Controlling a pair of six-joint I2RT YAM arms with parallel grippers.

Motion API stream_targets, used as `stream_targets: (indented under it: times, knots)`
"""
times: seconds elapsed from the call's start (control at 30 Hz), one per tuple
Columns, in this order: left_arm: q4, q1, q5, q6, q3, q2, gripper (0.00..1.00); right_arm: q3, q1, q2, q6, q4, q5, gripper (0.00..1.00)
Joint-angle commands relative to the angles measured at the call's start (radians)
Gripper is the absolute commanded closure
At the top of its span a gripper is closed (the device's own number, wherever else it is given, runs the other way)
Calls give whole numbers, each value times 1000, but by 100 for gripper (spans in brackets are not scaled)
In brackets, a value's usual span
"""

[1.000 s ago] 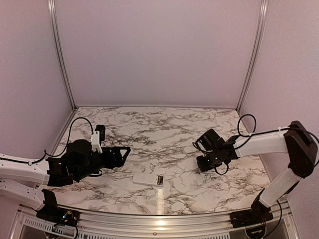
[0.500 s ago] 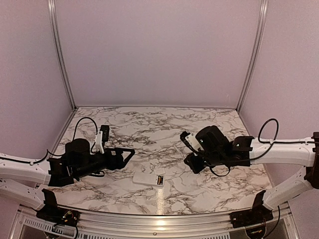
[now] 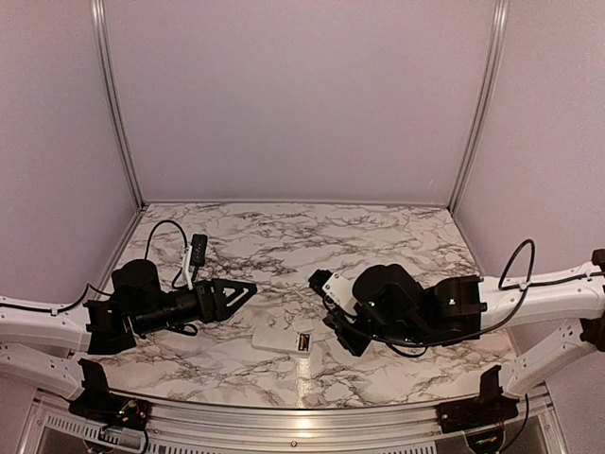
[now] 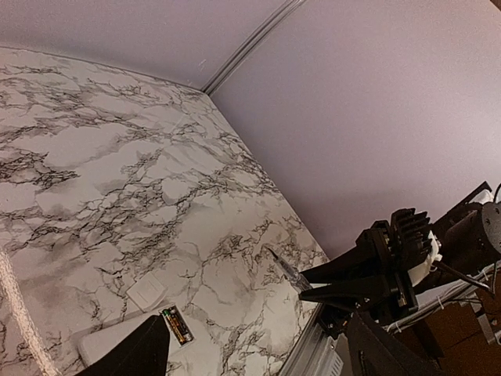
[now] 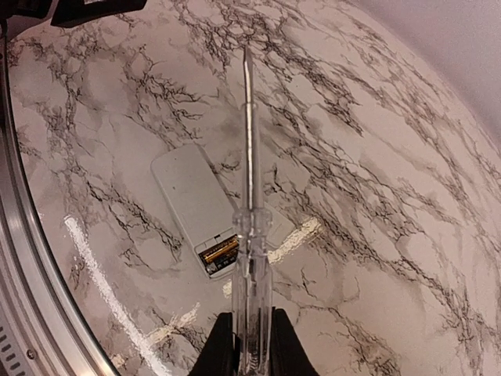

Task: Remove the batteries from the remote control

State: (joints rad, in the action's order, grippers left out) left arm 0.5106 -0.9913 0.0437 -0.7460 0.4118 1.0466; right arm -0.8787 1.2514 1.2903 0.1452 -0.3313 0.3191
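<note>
The white remote control lies flat near the table's front, its back compartment open. Its batteries sit in that compartment, one gold-orange, both also in the left wrist view. The detached back panel lies just beyond the remote. My right gripper is shut on a thin clear-handled screwdriver, whose shaft hangs above the remote's battery end, apart from it. In its own view the right gripper clamps the handle. My left gripper hovers open and empty, left of the remote, with dark fingers.
The marble table is walled by pale panels at back and sides. A metal rail runs along the front edge. A black cable loops over the left arm.
My right arm has swung left with the screwdriver until it hangs over the remote's battery end. The left gripper has turned slightly and its jaws have narrowed a little.
</note>
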Motion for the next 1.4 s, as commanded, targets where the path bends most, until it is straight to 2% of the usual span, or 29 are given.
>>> stream_targets:
  times: [0.0,0.23,0.7,0.93,1.13,1.37]
  knots:
    - [51,9,79,-22,1,24,19,-62,62,30,-31,19,108,100]
    - [89,13,129,-40,17,77,25,-80,96,58,-47,32,147,100]
    - [163,19,183,-85,22,156,32,-136,178,165,-89,53,255,100]
    - [206,25,206,-110,22,200,43,-169,197,217,-104,54,281,100]
    - [227,34,218,-124,15,208,57,-171,197,225,-108,65,280,100]
    - [239,40,220,-135,10,217,62,-178,199,236,-114,72,281,100]
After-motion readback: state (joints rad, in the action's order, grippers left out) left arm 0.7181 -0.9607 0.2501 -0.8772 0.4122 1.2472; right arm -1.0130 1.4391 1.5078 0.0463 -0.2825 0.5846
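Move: Between the two hands is the screwdriver, held by the right. Its middle lies about 15 cm right of the left hand, 1 cm back and 4 cm lower. The left gripper is roughly 20 cm left of the right hand, 3 cm ahead and 5 cm higher. The remote control lies about 8 cm right of the left hand, level with it fore-and-aft and 20 cm below; the battery cover is 3 cm right of the remote's middle and 5 cm farther out. Bringing the screwdriver to the left gripper, the right hand keeps its grip, travels about 5 cm left and some 2 cm back, tilts its fingers upward by about 15 degrees, then holds still. The left hand comes about 3 cm right and 2 cm down to meet the shaft's tip, turning slightly clockwise; its wide-open fingers narrow to under half open around the tip without shutting. ##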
